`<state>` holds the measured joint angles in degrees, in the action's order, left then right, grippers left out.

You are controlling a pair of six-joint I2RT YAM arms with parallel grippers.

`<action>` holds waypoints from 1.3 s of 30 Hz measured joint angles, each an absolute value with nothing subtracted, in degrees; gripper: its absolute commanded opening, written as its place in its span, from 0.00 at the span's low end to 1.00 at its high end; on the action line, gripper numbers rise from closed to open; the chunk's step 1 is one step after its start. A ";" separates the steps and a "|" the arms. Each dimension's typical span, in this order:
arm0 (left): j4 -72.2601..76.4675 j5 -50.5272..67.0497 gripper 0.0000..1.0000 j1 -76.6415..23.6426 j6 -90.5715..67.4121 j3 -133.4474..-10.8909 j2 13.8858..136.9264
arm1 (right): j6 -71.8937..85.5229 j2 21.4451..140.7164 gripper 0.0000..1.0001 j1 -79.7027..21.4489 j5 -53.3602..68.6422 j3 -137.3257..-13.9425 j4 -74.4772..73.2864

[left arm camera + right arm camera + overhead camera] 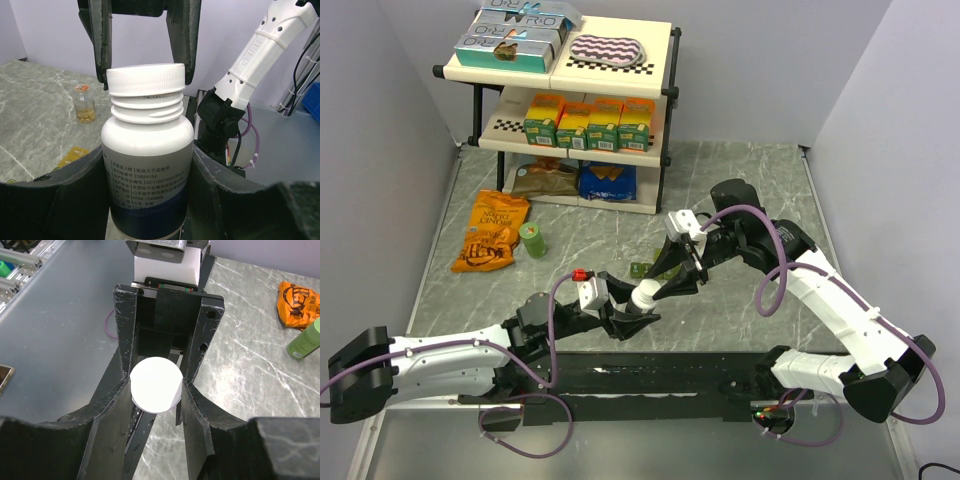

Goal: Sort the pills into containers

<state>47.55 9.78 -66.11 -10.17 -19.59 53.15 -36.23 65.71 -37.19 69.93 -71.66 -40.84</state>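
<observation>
A white pill bottle (147,150) with a printed label is upright between the fingers of my left gripper (638,305), which is shut on its body. My right gripper (680,275) comes in from above and is shut on the bottle's white ribbed cap (145,80); its dark fingers (102,45) press both sides of the cap. Bare screw threads show just under the cap. From the right wrist, the cap (156,385) is a white disc pinched between my fingers. A yellow bit of the containers (72,154) lies on the table behind. No pills show.
A small glass vial (84,102) with amber contents stands on the marble table. An orange snack bag (492,232) and a green bottle (532,240) lie at the left. A shelf rack (570,100) with boxes stands at the back.
</observation>
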 measured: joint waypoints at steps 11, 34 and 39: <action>46.44 9.43 0.01 -66.08 -10.20 -19.90 53.52 | -38.35 65.71 0.12 -38.83 66.65 -71.61 -41.74; 39.66 -3.46 0.01 -65.93 -9.19 -21.37 54.83 | -11.35 64.64 0.14 -39.44 50.65 -64.55 -27.29; 39.55 -7.73 0.01 -65.91 -9.15 -22.57 56.75 | -8.38 64.66 0.21 -39.44 46.28 -64.16 -25.12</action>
<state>39.55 -7.73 -65.91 -9.15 -22.57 56.75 -8.38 64.66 -39.44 46.28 -64.16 -25.12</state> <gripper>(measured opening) 0.558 0.471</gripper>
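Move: Just above the left hand, which already grips the white bottle upright, the cap sits about 6 cm up; the right hand holds that cap, with the bottle's middle some 6 cm straight below. From the left hand, the pill organizer lies about 15 cm ahead and 6 cm to the right, down on the table; the green can is about 21 cm ahead and 23 cm left, the orange-lidded jar about 21 cm ahead and 25 cm right. Keeping bottle and cap gripped between them, both hands first sink slowly about 2 cm, then swing roughly 5 cm forward towards the pill organizer while easing a little lower. The right hand turns the cap clockwise some 25 degrees as the left turns the bottle about 15 degrees the other way, the cap coming down on the neck. ##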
